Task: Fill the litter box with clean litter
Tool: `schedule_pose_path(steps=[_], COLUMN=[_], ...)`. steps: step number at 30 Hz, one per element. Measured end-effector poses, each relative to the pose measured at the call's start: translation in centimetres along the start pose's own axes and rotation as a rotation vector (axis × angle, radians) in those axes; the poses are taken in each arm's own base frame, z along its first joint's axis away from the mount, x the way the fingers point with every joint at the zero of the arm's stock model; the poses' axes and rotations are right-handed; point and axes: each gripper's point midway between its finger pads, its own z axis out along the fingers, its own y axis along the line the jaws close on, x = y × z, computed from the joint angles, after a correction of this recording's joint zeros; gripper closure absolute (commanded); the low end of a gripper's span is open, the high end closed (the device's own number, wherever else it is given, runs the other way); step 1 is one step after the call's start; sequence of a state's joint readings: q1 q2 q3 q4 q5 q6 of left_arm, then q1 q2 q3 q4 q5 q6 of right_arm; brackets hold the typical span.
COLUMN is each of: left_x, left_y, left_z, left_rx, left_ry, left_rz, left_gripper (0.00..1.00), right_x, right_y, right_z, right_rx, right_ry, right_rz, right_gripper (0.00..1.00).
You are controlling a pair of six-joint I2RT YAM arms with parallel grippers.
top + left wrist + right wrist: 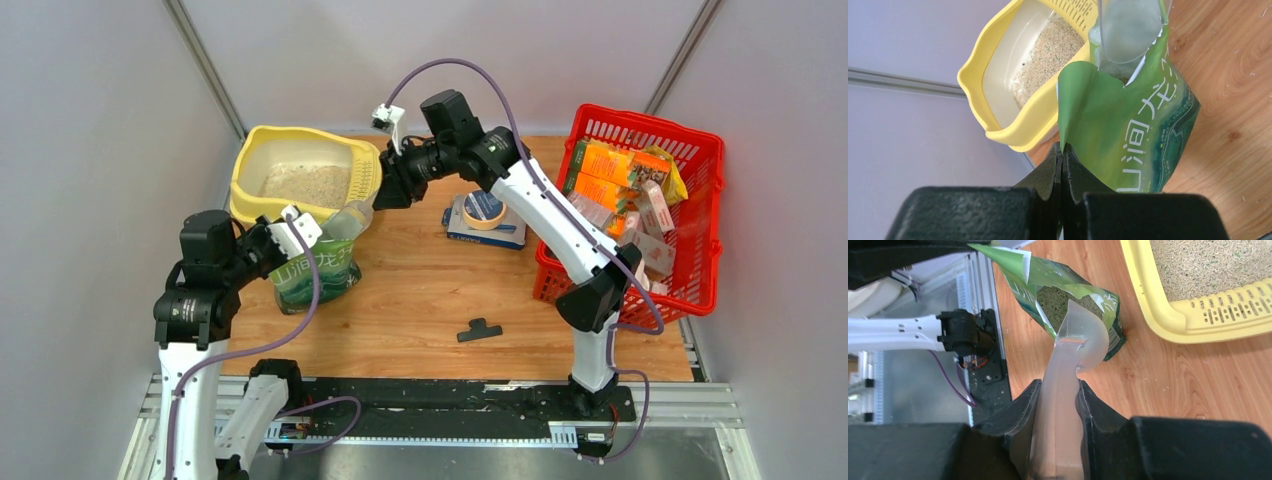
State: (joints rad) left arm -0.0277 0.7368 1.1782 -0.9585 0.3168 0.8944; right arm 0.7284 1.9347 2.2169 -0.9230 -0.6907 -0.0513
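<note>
The pale yellow litter box stands at the back left with a layer of beige clean litter in it. In front of it a green pouch stands open on the table. My left gripper is shut on the pouch's torn top edge and holds the mouth open. My right gripper is shut on the handle of a translucent scoop. The scoop's bowl dips into the pouch's mouth, where more litter shows. The litter box rim lies just behind the scoop.
A red lattice basket holding orange and pink cartons stands at the right. A tape roll lies on a flat blue box mid-table. A small black clip lies near the front edge. Grey walls close in on both sides.
</note>
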Motion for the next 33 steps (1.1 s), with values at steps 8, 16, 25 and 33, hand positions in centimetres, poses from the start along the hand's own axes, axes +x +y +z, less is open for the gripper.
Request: schedule_pose_path(steps=[8,16,25,33], left_x=[-0.3,-0.9,-1.5,-2.1], left_y=[-0.2,-0.3,-0.8,-1.6], left_z=[-0.1,0.5,0.4,0.0], left_rx=[-0.031,-0.051,-0.031,-0.009], left_ry=[-0.023,-0.061,-0.091,-0.125], left_rz=[-0.122,-0.283,-0.335,-0.346], left_gripper=[1.00,1.00,1.00,1.00], right_x=[0.0,2.5,5.1,7.1], right_y=[0.8,-2.0,-3.5,-3.0], right_z=[1.5,6.7,10.3,12.8], right_rx=[0.072,0.173,0.262,0.271], right_ry=[0.058,0.118,0.155,0.190], right_rz=[-0.135,0.068,0.286,0.377], right_gripper=[1.00,1.00,1.00,1.00])
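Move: The open mouth of the litter bag, which the scoop held in the right hand is headed for, lies about 11 cm to that hand's left, level with it fore and aft, and some 14 cm below. The yellow litter box stands roughly 18 cm farther out and 22 cm left of the right hand, 27 cm lower. The tape roll is about 13 cm ahead and 19 cm right. From the left hand, already pinching the bag's rim, the mouth is about 5 cm ahead, 6 cm right and 11 cm below. Into the bag's mouth goes the clear scoop, still gripped by its handle: after a brief 1 cm draw back, the right hand drives down some 12 cm and left about 8, tipping the scoop head steeper and swinging clockwise. The left hand keeps its pinch on the rim, shifting a little right and rolling about 20 degrees so its left side drops. ##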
